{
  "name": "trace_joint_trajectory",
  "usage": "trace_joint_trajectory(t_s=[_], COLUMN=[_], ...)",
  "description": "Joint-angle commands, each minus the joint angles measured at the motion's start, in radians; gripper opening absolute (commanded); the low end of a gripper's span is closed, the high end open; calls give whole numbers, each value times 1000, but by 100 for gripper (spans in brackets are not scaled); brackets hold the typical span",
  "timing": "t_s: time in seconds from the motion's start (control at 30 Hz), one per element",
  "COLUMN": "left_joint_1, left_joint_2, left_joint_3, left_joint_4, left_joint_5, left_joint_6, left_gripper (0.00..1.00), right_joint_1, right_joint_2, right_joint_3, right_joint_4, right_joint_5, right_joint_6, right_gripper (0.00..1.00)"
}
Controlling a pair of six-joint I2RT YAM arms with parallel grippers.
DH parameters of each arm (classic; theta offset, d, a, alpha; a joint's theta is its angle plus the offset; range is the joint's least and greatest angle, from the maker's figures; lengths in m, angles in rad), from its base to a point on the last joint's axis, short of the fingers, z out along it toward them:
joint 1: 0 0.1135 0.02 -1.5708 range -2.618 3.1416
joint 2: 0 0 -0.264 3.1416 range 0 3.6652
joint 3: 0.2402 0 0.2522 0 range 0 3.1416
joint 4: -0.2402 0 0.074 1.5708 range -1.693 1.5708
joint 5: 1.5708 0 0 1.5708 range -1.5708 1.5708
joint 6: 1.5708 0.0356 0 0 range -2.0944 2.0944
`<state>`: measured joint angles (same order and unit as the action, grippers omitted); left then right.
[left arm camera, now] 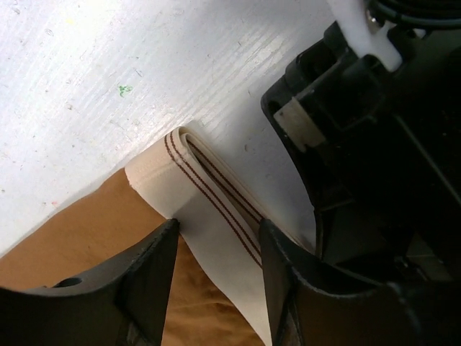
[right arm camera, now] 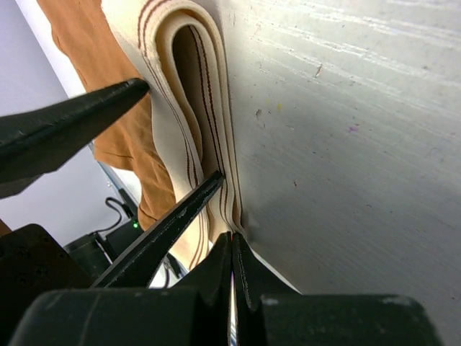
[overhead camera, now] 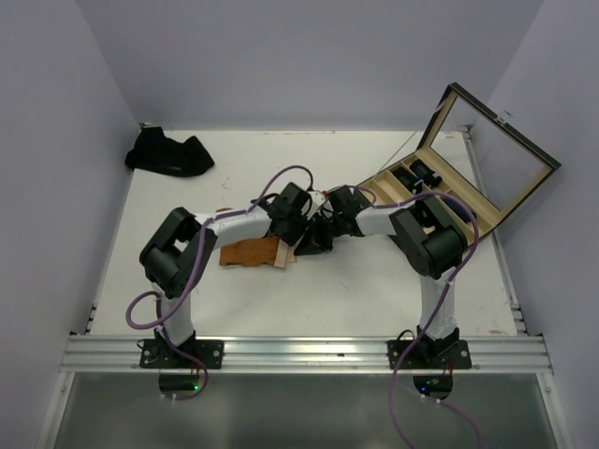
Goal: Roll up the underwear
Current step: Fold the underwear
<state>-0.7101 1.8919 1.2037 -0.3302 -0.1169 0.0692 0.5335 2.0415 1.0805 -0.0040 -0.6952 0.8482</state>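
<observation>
The rust-orange underwear (overhead camera: 245, 253) lies flat at the table's middle, its cream striped waistband (left arm camera: 216, 209) folded over into a loop (right arm camera: 189, 86). My left gripper (left arm camera: 219, 225) is open and straddles that folded waistband, one finger (right arm camera: 79, 119) on the orange side and the other finger (right arm camera: 169, 220) against the band's layers. My right gripper (right arm camera: 232, 241) is shut, its tips pressed to the table at the waistband's lower edge; the band's cloth is pinched between them. In the top view the left gripper (overhead camera: 296, 236) and the right gripper (overhead camera: 314, 239) meet at the waistband end.
A dark bundle of cloth (overhead camera: 168, 152) lies at the back left. The wooden compartment box (overhead camera: 447, 208) stands at the right with its glass lid (overhead camera: 496, 150) raised. The right gripper's black body (left arm camera: 374, 144) sits close beside the left fingers.
</observation>
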Motion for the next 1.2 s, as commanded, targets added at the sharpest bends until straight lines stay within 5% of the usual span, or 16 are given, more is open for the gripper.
trace_joint_trajectory(t_s=[0.0,0.53,0.67,1.17], left_joint_1=[-11,32,31,32], left_joint_2=[-28,-14,-7,58], left_joint_3=[-13,40,59,123], left_joint_4=[-23,-4,0,20], left_joint_5=[-1,8,17,42], left_joint_6=[-9,12,17,3], left_gripper=[48,26,14,6], right_joint_1=[-1,-3,-3,-3], right_joint_2=[69,77,80,82], right_joint_3=[-25,-30,-27,-28], right_joint_4=[-125,-142,-142,-146], right_joint_5=[166,172,171,166], right_joint_6=[-49,-58,-61,-63], right_gripper=[0,0,0,0])
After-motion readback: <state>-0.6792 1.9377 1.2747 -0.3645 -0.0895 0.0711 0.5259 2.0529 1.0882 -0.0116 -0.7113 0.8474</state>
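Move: The waistband stretch for the left hand to pinch lies right between its half-open fingertips, about 1 cm below; the brown body of the underwear is centred some 9 cm to its left, roughly level. The waistband's folded far end is about 4 cm ahead and 2 cm to the right, and the open box is centred roughly 33 cm right and 8 cm farther out. From the shut right fingers, already on the band, that stretch is about 4 cm ahead and 1 cm left. Astride the cream waistband, the left fingers close from about half open to nearly shut, pinching up a fold of its upper layer, while the hand shifts forward about 1.5 cm towards the band's far end, rising some half a centimetre and settling back down, its wrist scarcely turning. The right hand stays put with its fingers still shut on the band just behind, holding it against the table. ##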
